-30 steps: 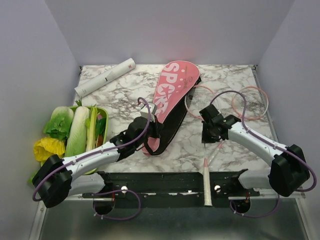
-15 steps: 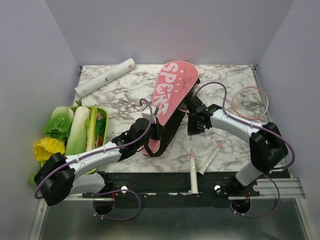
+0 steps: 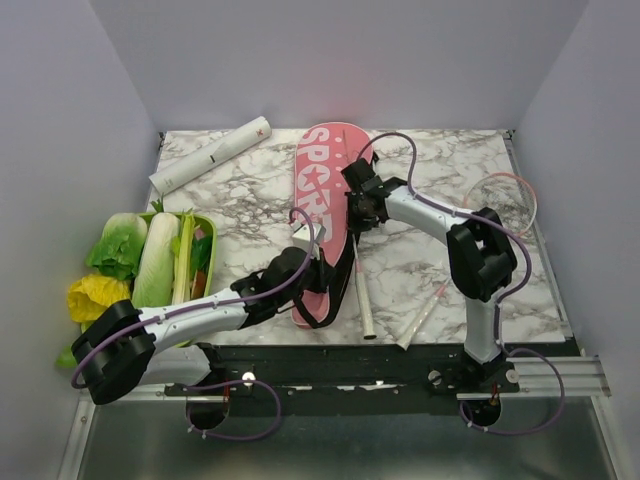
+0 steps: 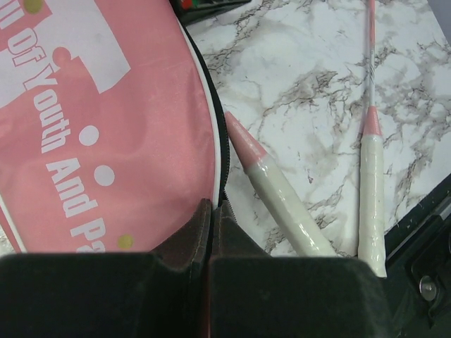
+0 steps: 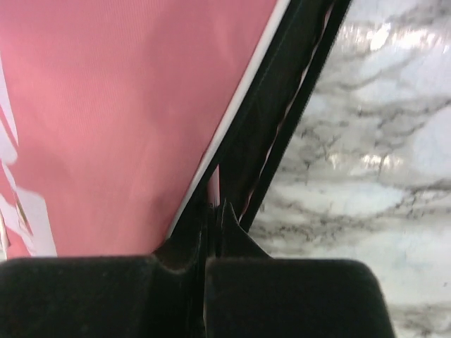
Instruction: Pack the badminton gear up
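Observation:
The pink "SPORT" cover [image 3: 318, 195] lies on the marble table [image 3: 240, 200]. My left gripper [image 3: 316, 274] is shut on its near edge, which shows in the left wrist view [image 4: 213, 208] beside the zipper. My right gripper [image 3: 359, 206] is at the cover's right edge, shut on the thin pink shaft of a racket [image 5: 214, 184] whose head is hidden in the cover [image 5: 127, 105]. That racket's pale handle [image 3: 362, 298] sticks out toward me [image 4: 282, 201]. A second racket [image 3: 500, 203] lies at the right, its handle [image 3: 415, 325] near the front edge [image 4: 372, 190]. A white tube [image 3: 210, 155] lies back left. No shuttlecocks show.
A green tray [image 3: 206, 232] of leafy vegetables sits at the left edge, beside my left arm. The cover's black strap [image 3: 338, 275] loops by the left gripper. Grey walls close in the table on three sides.
My right gripper has swung left and back with the racket, and the racket's head has gone into the cover. The cover has turned more upright. My left gripper has shifted slightly nearer, still gripping the cover.

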`<state>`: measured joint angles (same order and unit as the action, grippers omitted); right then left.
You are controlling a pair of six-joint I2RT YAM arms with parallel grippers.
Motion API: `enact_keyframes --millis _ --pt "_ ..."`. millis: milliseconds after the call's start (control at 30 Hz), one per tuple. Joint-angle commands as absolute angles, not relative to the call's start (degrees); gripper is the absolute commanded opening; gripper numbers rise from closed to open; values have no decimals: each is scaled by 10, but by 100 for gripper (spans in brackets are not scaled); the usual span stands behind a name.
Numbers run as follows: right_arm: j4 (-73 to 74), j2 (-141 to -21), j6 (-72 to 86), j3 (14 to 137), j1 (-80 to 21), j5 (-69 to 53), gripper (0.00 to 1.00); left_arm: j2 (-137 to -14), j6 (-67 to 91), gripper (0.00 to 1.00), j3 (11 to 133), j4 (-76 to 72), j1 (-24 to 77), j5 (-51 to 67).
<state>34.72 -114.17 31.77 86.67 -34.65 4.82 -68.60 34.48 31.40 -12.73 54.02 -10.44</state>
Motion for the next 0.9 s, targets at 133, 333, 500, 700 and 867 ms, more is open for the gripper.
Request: enact_keyframes --millis 133,333,500,700,867 --pt "204 -1194 259 897 -328 44 2 -711 373 0 330 -149 548 -62" --pt "176 -1153 249 831 -328 25 34 -729 368 0 331 -155 548 -76" --pt "195 -1058 234 758 -328 40 45 -737 349 0 343 -145 545 -95" --pt "264 -960 237 664 -329 31 47 -737 344 0 343 -147 533 -94" --pt "280 -889 229 565 -337 -13 49 -742 343 0 345 -146 529 -91"
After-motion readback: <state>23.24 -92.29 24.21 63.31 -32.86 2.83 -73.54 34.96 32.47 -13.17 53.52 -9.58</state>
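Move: The right hand grips the racket's shaft at the bag's open right side; the bag's middle lies about 6 cm left, level ahead and roughly at hand height. The held racket's handle is some 18 cm back and 2 cm right, the second handle about 22 cm back and 16 cm right. The left hand pinches the bag's flap edge, the bag's middle some 15 cm straight ahead. Right feeds racket 3 cm forward into bag, opens, backs 8 cm, rising rightward; left keeps the edge pinched. ##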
